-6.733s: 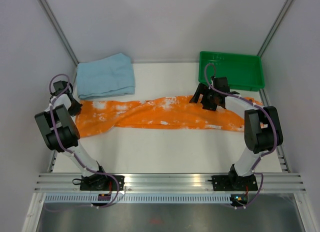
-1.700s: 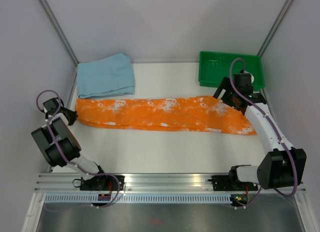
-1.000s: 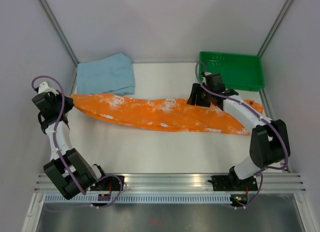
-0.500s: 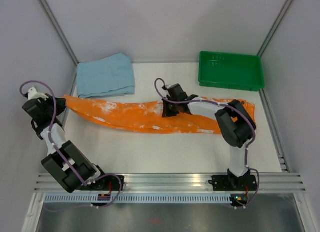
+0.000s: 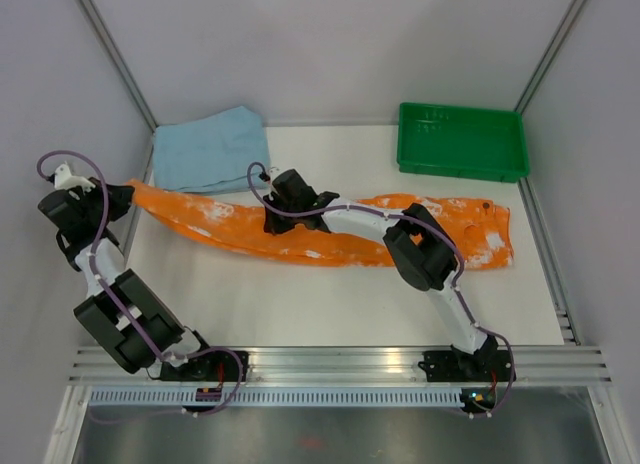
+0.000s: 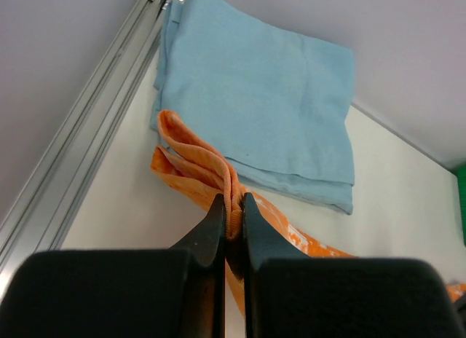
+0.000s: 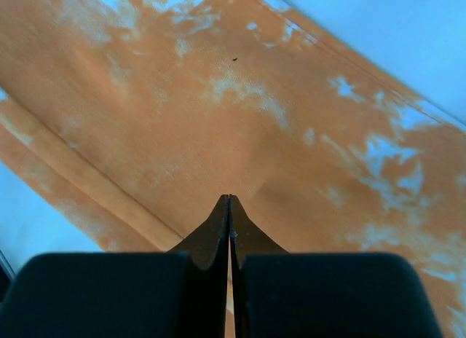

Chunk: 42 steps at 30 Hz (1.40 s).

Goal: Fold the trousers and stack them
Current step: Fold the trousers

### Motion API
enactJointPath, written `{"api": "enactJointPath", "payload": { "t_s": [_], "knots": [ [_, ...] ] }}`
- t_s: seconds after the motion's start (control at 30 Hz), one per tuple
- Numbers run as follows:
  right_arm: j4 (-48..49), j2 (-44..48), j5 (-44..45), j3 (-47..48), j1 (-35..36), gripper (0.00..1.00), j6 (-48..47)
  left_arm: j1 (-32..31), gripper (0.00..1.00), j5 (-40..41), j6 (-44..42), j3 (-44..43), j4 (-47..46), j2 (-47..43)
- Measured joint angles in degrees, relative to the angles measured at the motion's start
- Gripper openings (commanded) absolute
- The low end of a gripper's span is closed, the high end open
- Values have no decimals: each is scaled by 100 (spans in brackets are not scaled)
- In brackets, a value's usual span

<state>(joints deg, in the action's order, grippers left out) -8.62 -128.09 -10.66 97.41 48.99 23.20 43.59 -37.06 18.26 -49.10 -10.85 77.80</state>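
Note:
The orange, white-blotched trousers (image 5: 210,216) lie stretched as a long band across the table, from the left wall to the right side. My left gripper (image 5: 118,194) is shut on their left end, lifted well off the table. In the left wrist view a bunched fold of the trousers (image 6: 193,159) is pinched between the tips of the left gripper (image 6: 232,203). My right gripper (image 5: 276,222) reaches far left over the band's middle. Seen from the right wrist, that gripper (image 7: 230,198) is shut, tips together against the flat trousers (image 7: 218,97), with no fabric visible between them.
A folded light-blue cloth (image 5: 212,149) lies at the back left, its near edge touching the trousers; it also shows in the left wrist view (image 6: 262,112). A green tray (image 5: 462,141) stands at the back right. Metal frame rails run along both side walls.
My right gripper has swept left along the trousers from their right part to the middle and has shut. The left gripper kept its hold, and the trousers' left end rose well off the table.

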Motion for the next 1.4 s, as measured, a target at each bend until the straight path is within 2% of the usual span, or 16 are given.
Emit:
{"api": "enactJointPath", "payload": {
  "t_s": [0.33,0.47,0.67,1.03,1.4],
  "knots": [
    [20,-763,57,452,249,0,85,-190,2,-907,358,-739,20,107],
    [-109,-1202,70,1193,376,0,118,-404,2,-1012,291,-1045,111,101],
    [-278,-1755,118,2100,590,0,243,-588,2,-1202,101,-984,173,-20],
    [-195,-1617,127,1818,516,0,999,-855,2,-1263,-334,-293,199,-520],
    [74,-1657,-181,1731,562,0,1471,-1309,2,-1266,-568,-205,496,-1003]
  ]
}}
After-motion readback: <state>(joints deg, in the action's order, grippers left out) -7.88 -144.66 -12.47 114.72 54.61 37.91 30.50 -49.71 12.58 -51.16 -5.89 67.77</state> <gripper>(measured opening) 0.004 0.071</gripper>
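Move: Orange trousers lie right under the shut right fingers: the spot they go down on is about 5 cm below, 1 cm back and 1 cm left, with the trousers' near edge about 7 cm back, straight toward the base. A folded blue cloth sits some 24 cm ahead and 16 cm left. The left hand holds the trousers' left end; that spot lies roughly 32 cm to its right, 2 cm back and 18 cm below. The trousers get pinned and lifted together: the shut right fingers drop about 4 cm onto the cloth, press and drag it some 7 cm left, then stay down, the wrist tilting slightly. The left hand, keeping its pinch, carries its end up and right, then on right toward the right hand with a small dip, about 13 cm across, turning some 25 degrees clockwise. ##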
